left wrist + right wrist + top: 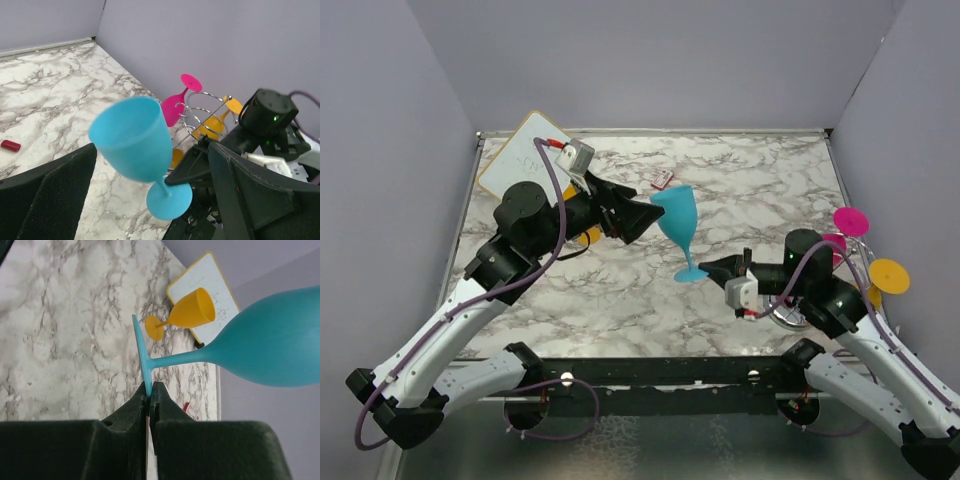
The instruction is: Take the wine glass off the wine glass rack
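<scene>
A blue wine glass (677,222) hangs tilted in the air above the table's middle. My right gripper (705,270) is shut on the rim of its foot (141,357); the pinch shows in the right wrist view (149,388). My left gripper (642,215) is open right beside the bowl. In the left wrist view (152,150) the bowl (132,137) sits between the spread fingers (50,195) without clear contact. The silver wire rack (200,112) stands at the right, its base (788,316) behind the right arm, with pink (850,221) and yellow (888,275) glasses hanging on it.
An orange glass (185,312) stands upright next to a white board (525,150) at the back left, partly hidden by the left arm. A small red item (663,180) lies behind the blue glass. Grey walls enclose the marble table (760,190).
</scene>
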Motion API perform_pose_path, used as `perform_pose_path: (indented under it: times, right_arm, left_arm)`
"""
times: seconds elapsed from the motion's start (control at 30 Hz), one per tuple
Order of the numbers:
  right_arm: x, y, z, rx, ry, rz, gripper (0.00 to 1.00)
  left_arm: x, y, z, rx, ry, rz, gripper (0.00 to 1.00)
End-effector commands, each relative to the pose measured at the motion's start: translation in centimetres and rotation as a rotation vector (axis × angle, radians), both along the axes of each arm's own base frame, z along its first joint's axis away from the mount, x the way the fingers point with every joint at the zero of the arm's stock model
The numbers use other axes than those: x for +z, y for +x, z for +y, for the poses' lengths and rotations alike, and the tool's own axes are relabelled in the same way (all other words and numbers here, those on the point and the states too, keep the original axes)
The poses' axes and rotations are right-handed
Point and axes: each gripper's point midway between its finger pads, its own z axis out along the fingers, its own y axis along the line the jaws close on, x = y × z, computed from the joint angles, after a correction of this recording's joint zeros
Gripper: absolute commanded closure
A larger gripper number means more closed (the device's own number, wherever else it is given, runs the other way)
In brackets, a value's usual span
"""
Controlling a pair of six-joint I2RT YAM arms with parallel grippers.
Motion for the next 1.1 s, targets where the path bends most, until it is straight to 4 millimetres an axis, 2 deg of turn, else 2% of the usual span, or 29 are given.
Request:
perform_pose_path:
  times: [0.0,0.13,0.23,0.47,0.6,0.77,0.87,1.07]
  right_arm:
    - [-1.4,0.7,-1.8,-0.044,-0.179,-0.346,0.99]
    - [-2.4,0.5,-2.9,-0.061,-0.242,-0.51,0.99]
    - [-2.0,0.6,-3.6,-0.093,-0.245,-0.638,0.99]
    - [-2.5,1.4,-4.6,-0.123,-0.336,-0.804,0.99]
    - [-1.7,1.6,-4.8,-0.155,-0.329,-0.879,0.99]
    - [-1.9,1.4,-4.5,-0.137,-0.333,-0.887,0.99]
    - [-2.2,1.3,-4.2,-0.121,-0.337,-0.901,0.99]
    - [-2.9,1.6,-4.2,-0.117,-0.392,-0.915,0.99]
  left_arm:
    - [-0.3,1.0,0.8,0.072,0.067,0.116,0.05]
    - [-0.7,1.2,1.6,0.123,0.074,0.158,0.05]
    - [-1.2,1.2,1.9,0.135,0.092,0.19,0.05]
    - [-1.0,-0.2,-0.1,-0.014,0.114,0.236,0.09]
    - [-1.4,-0.9,-1.2,-0.099,0.14,0.279,0.14]
    - [-3.9,-1.4,-2.3,-0.178,0.212,0.366,0.21]
    - [-4.9,-1.4,-2.8,-0.206,0.23,0.4,0.3]
    - [-6.2,-0.6,-2.9,-0.178,0.28,0.436,0.57]
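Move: The blue wine glass, held nearly upright by its foot in the right hand, has its bowl about 7 cm right of the open left gripper, 1 cm back and 3 cm lower. From the right hand the left gripper is roughly 4 cm ahead, 13 cm left, 14 cm up; the rack is level, some 22 cm right and 12 cm below. The yellow glass stands 9 cm ahead of the left hand, 11 cm left, 30 cm below. Right hand tips the glass back some 50 degrees as the left sinks about 7 cm to its rim, half closing. ##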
